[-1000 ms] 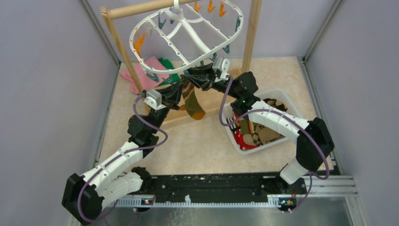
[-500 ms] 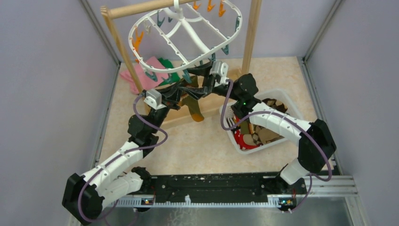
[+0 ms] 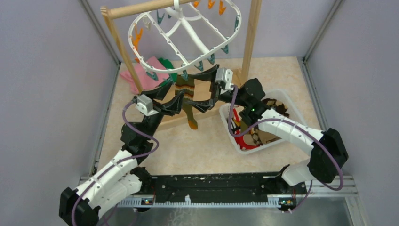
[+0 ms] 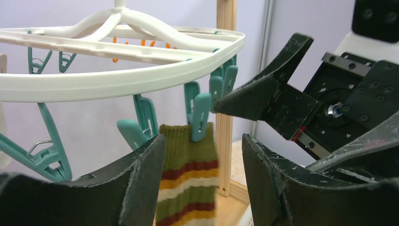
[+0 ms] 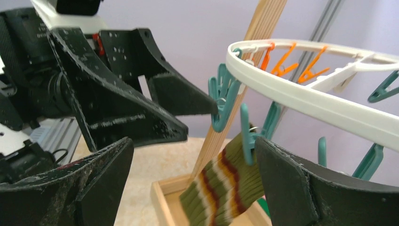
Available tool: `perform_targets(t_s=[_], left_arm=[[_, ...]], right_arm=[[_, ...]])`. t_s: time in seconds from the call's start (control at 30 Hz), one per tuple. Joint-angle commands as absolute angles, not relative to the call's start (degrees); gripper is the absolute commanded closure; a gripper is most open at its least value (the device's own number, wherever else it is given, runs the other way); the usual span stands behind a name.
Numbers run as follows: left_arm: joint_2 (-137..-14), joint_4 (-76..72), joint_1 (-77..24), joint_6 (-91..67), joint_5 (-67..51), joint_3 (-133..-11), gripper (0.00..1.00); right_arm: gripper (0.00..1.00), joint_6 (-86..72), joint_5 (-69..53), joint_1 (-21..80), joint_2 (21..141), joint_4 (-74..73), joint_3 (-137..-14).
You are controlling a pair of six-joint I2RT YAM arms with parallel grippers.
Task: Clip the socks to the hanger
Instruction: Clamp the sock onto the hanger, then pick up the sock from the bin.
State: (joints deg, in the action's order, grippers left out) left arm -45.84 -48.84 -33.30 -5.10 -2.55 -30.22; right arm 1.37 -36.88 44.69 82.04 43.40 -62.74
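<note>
An olive sock with orange, red and white stripes hangs by its cuff from a teal clip on the near rim of the white oval hanger. My left gripper is open, its fingers on either side of the sock and not touching it. From the other side my right gripper stands wide open, with the sock and its clip between its spread fingers, untouched. The hanger rim carries further teal and orange clips.
The hanger hangs from a wooden pole rack with posts and a wooden base tray. A white slotted basket at the right holds several more socks. Pink and green cloths lie behind the left post.
Both grippers have opened and drawn slightly apart, letting go of sock and clip. The sock now hangs free from the clip, and the hanger rim has stayed at about the same height.
</note>
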Motion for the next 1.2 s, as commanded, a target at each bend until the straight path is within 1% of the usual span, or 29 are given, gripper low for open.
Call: perform_targets(t_s=[0.0,0.17,0.27,0.4,0.53,0.6,0.7,0.8,0.87,0.9,1.07,1.17], left_arm=[[-41.58,-45.99,-33.31,-6.94,-3.68,-28.68,0.31],[-36.53,-38.68,-33.31,-7.23,-4.91,-26.75,0.25],[-33.48,-34.91,-33.31,-7.74,-6.39,-24.85,0.23],[-31.12,-33.41,-33.31,-11.06,-12.89,-20.50,0.18],[-32.24,-38.77,-33.31,-17.26,-20.07,-16.47,0.16],[-34.12,-42.39,-33.31,-20.35,-22.18,-15.40,0.15],[-37.75,-45.54,-33.33,-24.16,-24.20,-15.57,0.14],[-39.92,-46.36,-33.31,-26.86,-25.79,-16.07,0.14],[-40.25,-46.29,-33.35,-28.19,-26.64,-15.81,0.14],[-40.21,-46.38,-33.37,-28.84,-26.97,-15.48,0.14],[-39.25,-50.32,-33.32,-31.50,-28.56,-12.02,0.14],[-39.61,-55.14,-33.34,-33.48,-29.38,-9.47,0.14]], right_arm=[[0.01,2.90,-38.84,43.77,77.74,39.49,-61.11],[0.01,4.21,-40.71,41.73,74.14,30.92,-60.14],[0.01,6.38,-41.42,39.35,71.84,20.65,-61.30],[0.01,17.16,-39.90,37.23,68.99,-0.57,-66.04],[0.01,28.64,-34.67,36.43,68.83,-27.18,-73.71],[0.01,31.92,-32.31,35.02,71.67,-40.27,-79.95],[0.01,36.18,-32.40,30.42,78.54,-60.22,-90.15],[0.02,40.91,-32.72,25.56,83.09,-72.55,-95.45],[0.04,43.49,-32.97,22.70,82.19,-73.67,-93.72],[0.04,43.66,-33.19,21.23,80.41,-71.86,-91.63],[0.02,38.07,-36.57,14.10,66.58,-51.84,-74.89],[0.03,30.03,-40.93,9.41,62.63,-39.50,-64.83]])
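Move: The right hand goes for the socks in the basket, about 28 cm to its right, 9 cm ahead and 35 cm down; the olive striped one lies nearer, some 22 cm right and 8 cm ahead. The just-clipped sock hangs about 4 cm ahead, 3 cm left, its middle 9 cm lower. From the left hand that hung sock is roughly 5 cm ahead, 4 cm right and 9 cm down, the basket socks some 35 cm right, 10 cm ahead, 35 cm down. Leave the clipped sock and sweep the open right gripper about 25 cm to the right and 17 cm down towards the basket, swinging its fingers from pointing left to pointing down over the socks. Meanwhile draw the empty left gripper away from the hung sock, some 14 cm down, back and a little right, opening it wider and turning it clockwise, fingers tipping downward. ##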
